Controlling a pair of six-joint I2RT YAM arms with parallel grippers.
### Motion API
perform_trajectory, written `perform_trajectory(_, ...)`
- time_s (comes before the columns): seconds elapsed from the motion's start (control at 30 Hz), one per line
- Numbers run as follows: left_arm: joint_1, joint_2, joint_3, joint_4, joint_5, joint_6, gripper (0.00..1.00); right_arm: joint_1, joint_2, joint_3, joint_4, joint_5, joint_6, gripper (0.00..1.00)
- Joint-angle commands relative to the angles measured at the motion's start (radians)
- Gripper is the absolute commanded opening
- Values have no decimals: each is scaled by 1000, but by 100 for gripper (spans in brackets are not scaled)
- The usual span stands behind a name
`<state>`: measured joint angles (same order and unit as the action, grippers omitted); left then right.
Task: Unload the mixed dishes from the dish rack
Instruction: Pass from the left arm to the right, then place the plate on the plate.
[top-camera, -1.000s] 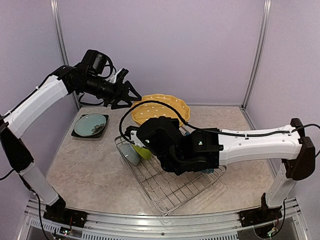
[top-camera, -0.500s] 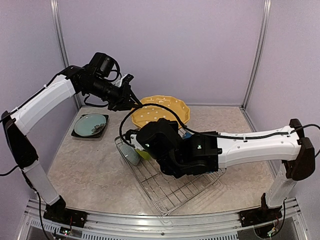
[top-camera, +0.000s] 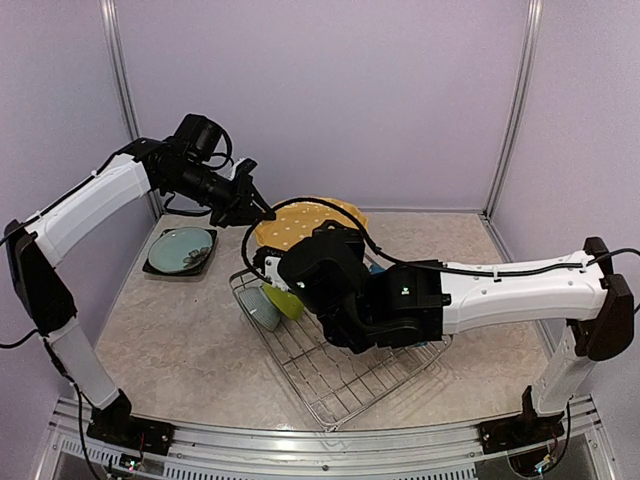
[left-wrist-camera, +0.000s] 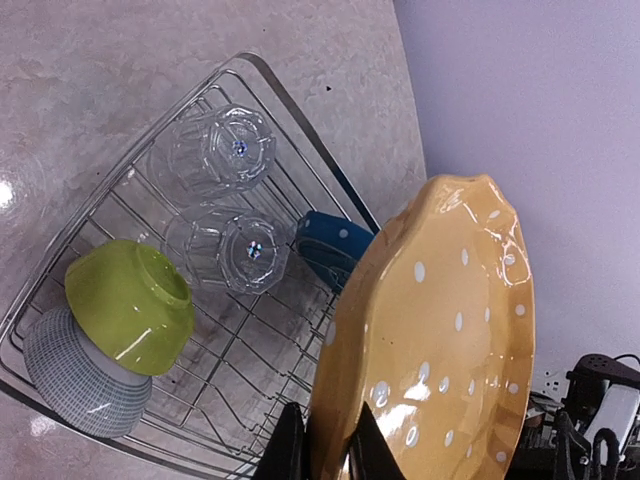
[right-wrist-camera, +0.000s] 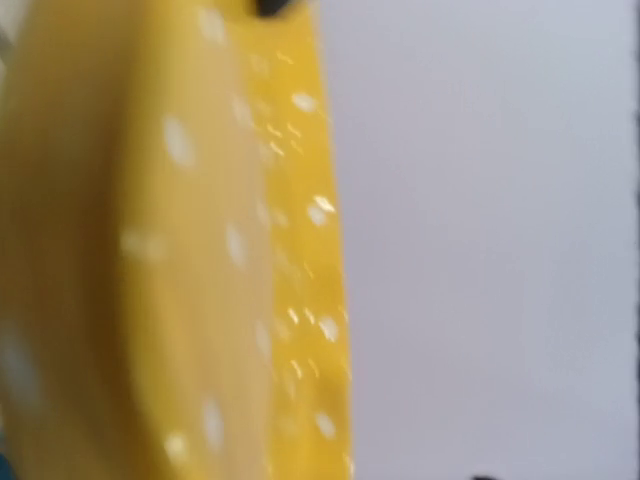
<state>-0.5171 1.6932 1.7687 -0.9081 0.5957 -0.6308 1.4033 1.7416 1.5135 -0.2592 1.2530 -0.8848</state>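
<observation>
The orange-dotted plate (top-camera: 300, 225) hangs tilted above the far end of the dish rack (top-camera: 340, 385). My left gripper (top-camera: 258, 208) is shut on its left rim; in the left wrist view the two black fingers (left-wrist-camera: 285, 445) pinch the edge of that plate (left-wrist-camera: 440, 330). My right arm's wrist (top-camera: 330, 265) sits just in front of the plate, and its gripper is hidden. The left half of the right wrist view is filled by the blurred plate (right-wrist-camera: 150, 250) with no fingers showing. In the rack (left-wrist-camera: 300, 110) lie a lime bowl (left-wrist-camera: 130, 305), a pale-blue bowl (left-wrist-camera: 85, 385), two clear glasses (left-wrist-camera: 215, 150) (left-wrist-camera: 230, 250) and a blue-dotted plate (left-wrist-camera: 330, 245).
A pale teal plate (top-camera: 180, 248) rests on the black square plate (top-camera: 205, 268) at the table's left side, near the left wall. The right arm's long white link (top-camera: 500, 285) lies to the right of the rack. Purple walls close the back and sides.
My left gripper came in and shut on the plate's rim. The plate has since shifted a little left and tilted flatter. The right wrist rose slightly toward the plate.
</observation>
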Motion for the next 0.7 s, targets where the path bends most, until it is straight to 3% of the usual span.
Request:
perform_trajectory(0.0,51,-79,-21,136,104,-77,0,5,-44,1,12,24,52,67)
perform_trajectory(0.2,114,-98,-46,175,133,-114,0,5,-52,-10,13,12,74,86)
perform_trajectory(0.33,183,-116,-48,167,138,-108,0,5,-57,-1,-5,4,112,93)
perform_trajectory(0.67,440,-176,-169,254,165,-161,0,4,-83,-3,-17,4,161,97)
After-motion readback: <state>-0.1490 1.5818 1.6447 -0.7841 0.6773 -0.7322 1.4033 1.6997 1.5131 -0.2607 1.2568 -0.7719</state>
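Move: Some 29 cm to the left and 19 cm ahead of the left hand, and about 27 cm below it, lies the stack of green plate on black plate, where the held orange dish is headed. The green bowl in the rack is about 3 cm back, 3 cm right and 21 cm down from the left hand; the clear glasses stand 4 cm ahead, 13 cm right, at the same depth. From the right hand the orange dish's middle is roughly 8 cm ahead, 5 cm left. Carrying the orange dish by its rim with fingers still shut, the left hand draws it away from the right gripper, about 13 cm left and half as far forward, speeding up towards the plate stack and turning some 20 degrees counter-clockwise. The right hand nearly holds its place, spreading its half-open fingers to full width. ##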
